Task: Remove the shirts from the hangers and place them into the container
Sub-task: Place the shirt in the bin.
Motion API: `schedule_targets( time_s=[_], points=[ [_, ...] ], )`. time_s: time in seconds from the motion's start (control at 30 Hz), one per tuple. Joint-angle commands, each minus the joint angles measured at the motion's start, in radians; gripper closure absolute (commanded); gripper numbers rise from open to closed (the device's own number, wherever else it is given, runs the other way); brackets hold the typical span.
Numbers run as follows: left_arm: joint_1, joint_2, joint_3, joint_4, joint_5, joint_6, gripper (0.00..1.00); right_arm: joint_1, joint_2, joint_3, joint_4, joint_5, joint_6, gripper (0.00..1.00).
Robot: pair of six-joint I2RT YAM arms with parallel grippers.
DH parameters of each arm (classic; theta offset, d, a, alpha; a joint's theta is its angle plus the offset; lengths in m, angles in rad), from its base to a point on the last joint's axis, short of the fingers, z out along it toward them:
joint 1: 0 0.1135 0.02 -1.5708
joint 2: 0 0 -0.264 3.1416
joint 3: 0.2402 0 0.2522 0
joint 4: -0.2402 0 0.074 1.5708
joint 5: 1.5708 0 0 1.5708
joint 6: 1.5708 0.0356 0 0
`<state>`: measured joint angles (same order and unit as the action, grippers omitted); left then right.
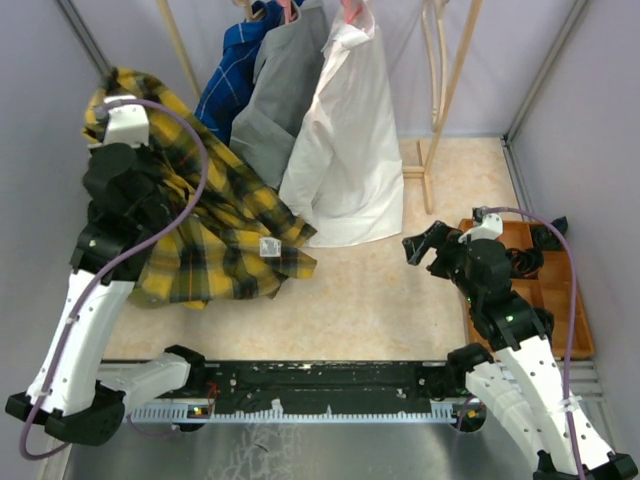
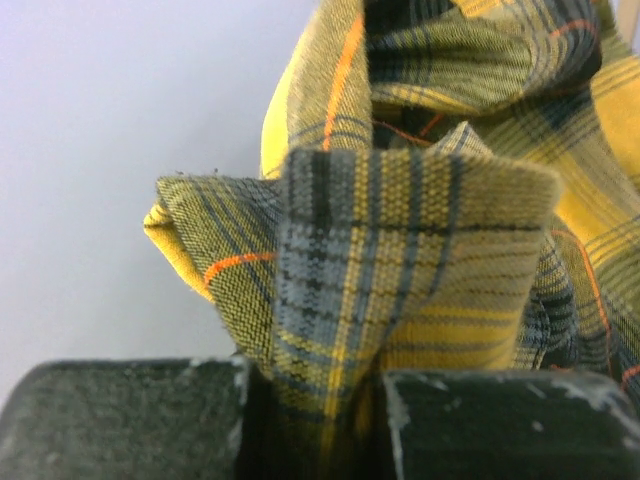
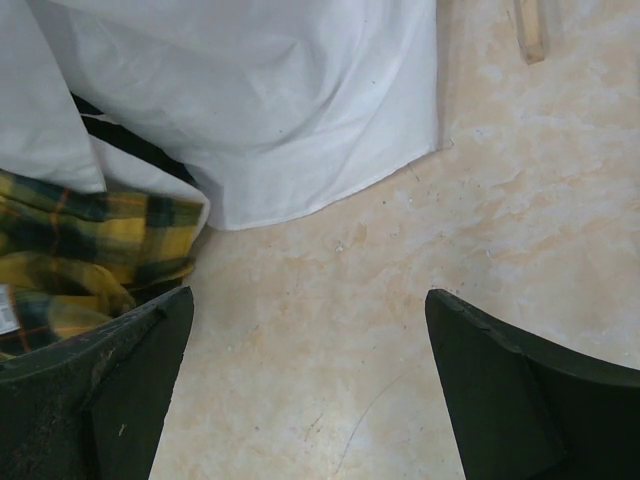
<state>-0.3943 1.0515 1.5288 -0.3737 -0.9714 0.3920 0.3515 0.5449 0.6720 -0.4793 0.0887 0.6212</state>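
Note:
My left gripper is shut on a fold of the yellow-and-black plaid shirt. It holds the shirt up at the far left, and the cloth drapes down behind and to the right of the arm onto the table. The blue checked shirt, the grey shirt and the white shirt hang at the back on pink hangers. My right gripper stands open well above bare table, just right of the white shirt's hem. The container does not show in any view.
An orange divided tray of black parts sits at the right edge beside my right arm. Wooden rack poles stand at the back right, and another at the back left. Grey walls close in both sides.

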Motion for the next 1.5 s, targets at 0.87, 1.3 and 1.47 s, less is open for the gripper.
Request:
schedule_targets(
  time_s=[0.87, 1.3, 1.47],
  points=[
    [0.525, 0.309, -0.566, -0.183, 0.785, -0.648, 0.87, 0.003, -0.013, -0.005, 0.012, 0.015, -0.063, 0.01],
    [0.538, 0.218, -0.412, -0.255, 0.764, -0.635, 0.09, 0.003, 0.001, 0.003, 0.025, 0.006, -0.063, 0.01],
    [0.538, 0.108, -0.261, -0.287, 0.786, -0.6, 0.01, 0.004, -0.001, 0.005, 0.015, 0.014, -0.065, 0.01]
  ],
)
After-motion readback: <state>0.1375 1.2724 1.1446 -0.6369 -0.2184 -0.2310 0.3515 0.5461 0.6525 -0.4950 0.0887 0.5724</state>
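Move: The left gripper holds the plaid shirt high, its body already hanging over the bin; the bin lies almost straight below, some 42 cm down and about 1 cm back and 1 cm to the right. The hanging blue shirt stands about 15 cm ahead and 17 cm to the right, the grey one 13 cm ahead and 25 cm to the right, both roughly 20 cm lower. From the right gripper the bin is some 54 cm left, 4 cm ahead and 17 cm down. Drive the left gripper fast down into the bin, nearly 40 cm and slightly forward, keeping its pinch on the shirt while the fingers tip some 40 degrees downward and the hand rolls left side down. At the bottom, open the fingers wide to let go of the cloth, then lift about 9 cm clear of it, easing a little forward. ##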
